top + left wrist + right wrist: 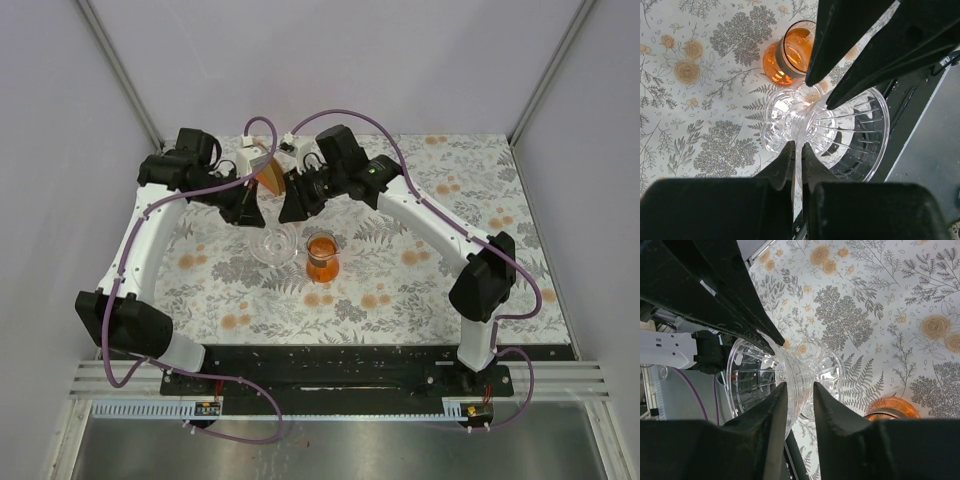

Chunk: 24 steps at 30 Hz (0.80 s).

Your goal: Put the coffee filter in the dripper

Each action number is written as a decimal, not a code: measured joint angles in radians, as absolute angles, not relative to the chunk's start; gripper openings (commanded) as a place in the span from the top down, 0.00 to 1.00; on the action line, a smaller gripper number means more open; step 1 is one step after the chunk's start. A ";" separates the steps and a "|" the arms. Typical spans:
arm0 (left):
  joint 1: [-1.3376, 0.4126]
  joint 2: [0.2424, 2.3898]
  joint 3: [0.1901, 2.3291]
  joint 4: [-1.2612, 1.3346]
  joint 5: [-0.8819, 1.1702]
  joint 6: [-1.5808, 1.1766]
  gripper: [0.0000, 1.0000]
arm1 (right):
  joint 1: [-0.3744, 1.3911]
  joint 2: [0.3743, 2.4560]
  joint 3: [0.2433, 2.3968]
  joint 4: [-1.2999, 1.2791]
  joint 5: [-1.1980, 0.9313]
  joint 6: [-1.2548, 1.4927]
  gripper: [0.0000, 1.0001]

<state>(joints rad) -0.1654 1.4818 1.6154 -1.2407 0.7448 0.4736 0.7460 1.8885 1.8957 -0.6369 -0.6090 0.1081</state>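
Note:
The clear ribbed dripper [277, 243] [850, 130] [752, 375] is tipped on its side over the flowered cloth, its wide mouth toward the arm bases. My left gripper [250, 218] [798, 147] is shut on a thin clear part at the edge of the dripper. From the other side, my right gripper [295, 215] [797, 387] is closing its jaws around the dripper's narrow ribbed neck. The two sets of fingers face each other closely across it. The single coffee filter is out of view.
An orange glass vessel [321, 257] [790, 55] [892, 407] stands upright just right of the dripper. A thick bundle of brown filters sits behind the grippers beside a white block [250, 157]. The black base strip [330, 365] runs along the near edge.

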 measured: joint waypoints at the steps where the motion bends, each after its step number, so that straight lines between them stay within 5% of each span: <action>1: -0.166 1.482 1.618 -1.240 0.752 0.472 1.00 | 0.746 1.888 1.893 -0.631 -0.612 0.111 0.75; 7: -0.165 1.491 1.617 -1.217 0.760 0.384 0.95 | 0.746 1.888 1.880 -0.614 -0.627 0.116 1.00; 11: -0.166 1.494 1.601 -1.186 0.769 0.310 0.46 | 0.745 1.888 1.884 -0.643 -0.601 0.101 1.00; 18: -0.168 1.487 1.603 -1.107 0.802 0.218 0.01 | 0.745 1.900 1.937 -0.800 -0.532 0.060 1.00; 24: -0.124 1.467 1.617 -1.064 0.799 0.172 0.01 | 0.728 1.899 1.959 -0.853 -0.501 0.070 1.00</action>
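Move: Both hands are at the clear glass dripper: the left already pinches its wall, and its middle lies about 2 cm right, 3 cm back and 5 cm below that hand. From the right hand, still part-open, the dripper's middle is some 4 cm left, 3 cm back and 5 cm down. The orange carafe stands roughly 7 cm right, 5 cm ahead and 20 cm below the right hand; the filter holder is some 33 cm ahead and 4 cm left of the left hand. Holding nearly still at first, the right hand shuts its fingers on the dripper's glass wall while the left keeps its pinch; then the left opens wide, lets go and backs off up and forward, about 4 cm. The right hand carries the dripper about 3 cm right and 2 cm down towards the carafe, its fingers tipping some 10 degrees further down. ##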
